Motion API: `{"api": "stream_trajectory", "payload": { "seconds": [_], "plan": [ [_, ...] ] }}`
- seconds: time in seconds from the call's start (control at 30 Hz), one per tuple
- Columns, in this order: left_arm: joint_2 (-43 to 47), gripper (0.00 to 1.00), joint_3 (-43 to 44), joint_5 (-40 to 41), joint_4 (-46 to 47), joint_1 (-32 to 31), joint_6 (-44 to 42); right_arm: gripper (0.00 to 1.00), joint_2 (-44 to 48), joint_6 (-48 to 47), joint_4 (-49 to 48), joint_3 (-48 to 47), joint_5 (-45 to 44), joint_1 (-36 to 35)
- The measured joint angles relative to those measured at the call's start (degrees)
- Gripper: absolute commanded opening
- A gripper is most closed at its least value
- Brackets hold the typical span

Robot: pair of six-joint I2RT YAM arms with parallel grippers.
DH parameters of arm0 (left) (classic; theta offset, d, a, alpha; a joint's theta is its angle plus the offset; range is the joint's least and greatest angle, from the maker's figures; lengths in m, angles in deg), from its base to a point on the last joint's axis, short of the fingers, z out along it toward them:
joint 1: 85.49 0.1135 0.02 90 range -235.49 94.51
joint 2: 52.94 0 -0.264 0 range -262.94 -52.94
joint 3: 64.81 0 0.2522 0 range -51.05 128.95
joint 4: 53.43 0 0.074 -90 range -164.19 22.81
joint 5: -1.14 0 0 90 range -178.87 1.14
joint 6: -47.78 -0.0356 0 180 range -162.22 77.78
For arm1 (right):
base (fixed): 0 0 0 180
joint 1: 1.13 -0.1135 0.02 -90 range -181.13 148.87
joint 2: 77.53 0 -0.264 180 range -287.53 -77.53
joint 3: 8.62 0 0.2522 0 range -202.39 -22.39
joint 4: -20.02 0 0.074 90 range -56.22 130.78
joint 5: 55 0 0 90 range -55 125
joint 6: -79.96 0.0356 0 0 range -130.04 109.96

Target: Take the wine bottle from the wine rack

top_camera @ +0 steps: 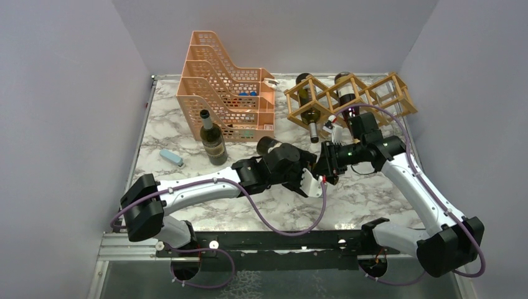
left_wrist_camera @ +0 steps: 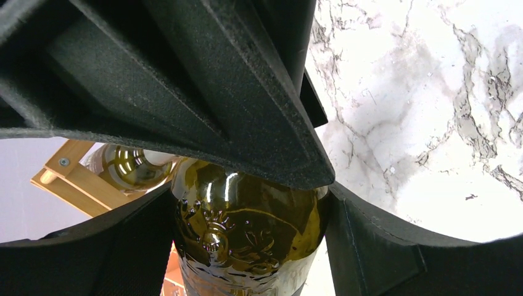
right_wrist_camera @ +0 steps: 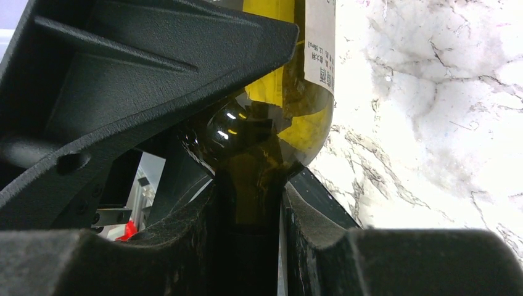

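A dark green wine bottle hangs level over the table's middle, clear of the wine rack. My left gripper is shut on its body near the shoulder; in the left wrist view both pads press the embossed glass. My right gripper is shut on the neck, and the right wrist view shows the neck pinched between the pads below the labelled body. The wooden lattice rack stands at the back right and peeks in behind the bottle in the left wrist view.
Two more bottles lie in the rack. Another bottle stands upright in front of an orange perforated tray organizer at the back. A small blue object lies on the marble table at left.
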Motion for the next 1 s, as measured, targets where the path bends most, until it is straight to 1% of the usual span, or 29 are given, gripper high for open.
{"api": "stream_trajectory", "payload": {
  "seconds": [0.13,0.27,0.33,0.43,0.53,0.6,0.67,0.8,1.0],
  "plan": [
    [0.9,0.39,-1.6,0.8,2.6,-0.4,0.2,0.56,1.0,-0.2,0.1,0.0,-0.6,0.0],
    [3.4,0.35,-6.8,1.6,5.2,-0.3,6.1,0.79,2.2,-0.5,-1.6,-1.1,-1.3,-0.3],
    [4.8,0.33,-9.6,2.0,5.9,-0.2,9.4,0.88,2.7,-0.6,-1.9,-3.1,-3.1,-0.3],
    [7.3,0.30,-13.5,3.3,8.3,-0.2,13.6,0.96,2.9,-0.1,-2.4,-6.8,-6.6,-0.3],
    [11.8,0.28,-17.9,5.3,12.3,-0.2,18.9,0.99,3.3,0.2,-3.0,-11.6,-11.7,-0.3],
    [14.9,0.25,-20.6,7.2,14.5,-0.2,22.8,1.00,4.1,0.7,-3.5,-14.6,-15.9,-0.3],
    [17.3,0.25,-22.5,9.2,16.1,-0.2,26.4,1.00,5.6,1.2,-4.3,-16.8,-19.6,-0.3],
    [19.9,0.25,-24.0,15.5,17.5,-0.2,32.7,1.00,9.2,1.6,-5.9,-19.1,-25.3,-0.3],
    [21.9,0.23,-24.1,25.6,20.2,2.0,43.1,1.00,13.8,1.6,-7.2,-19.2,-29.2,-0.3]
  ]
}}
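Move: Both hands hold the wine bottle, the left round its body and the right on its neck; from the right hand the bottle's middle lies about 7 cm left, 5 ahead and 5 lower, the first rack bottle some 24 ahead, neither left nor right, and the gold-topped bottle 23 ahead and 14 right. The standing bottle is roughly 27 cm left of the left hand and 11 ahead, the crate's near corner 7 left and 16 ahead, well below. The right fingers open wide from the neck, and that hand lifts away about 17 cm, also going forward and a little right towards the rack, its fingers swinging from pointing left towards forward. The left hand keeps its grip on the bottle's body, dips about 3 cm as it starts left, then carries the bottle on leftward towards the standing bottle while rising again, some 10 cm left in all, its wrist turning counter-clockwise and bringing the fingers nearer level. ##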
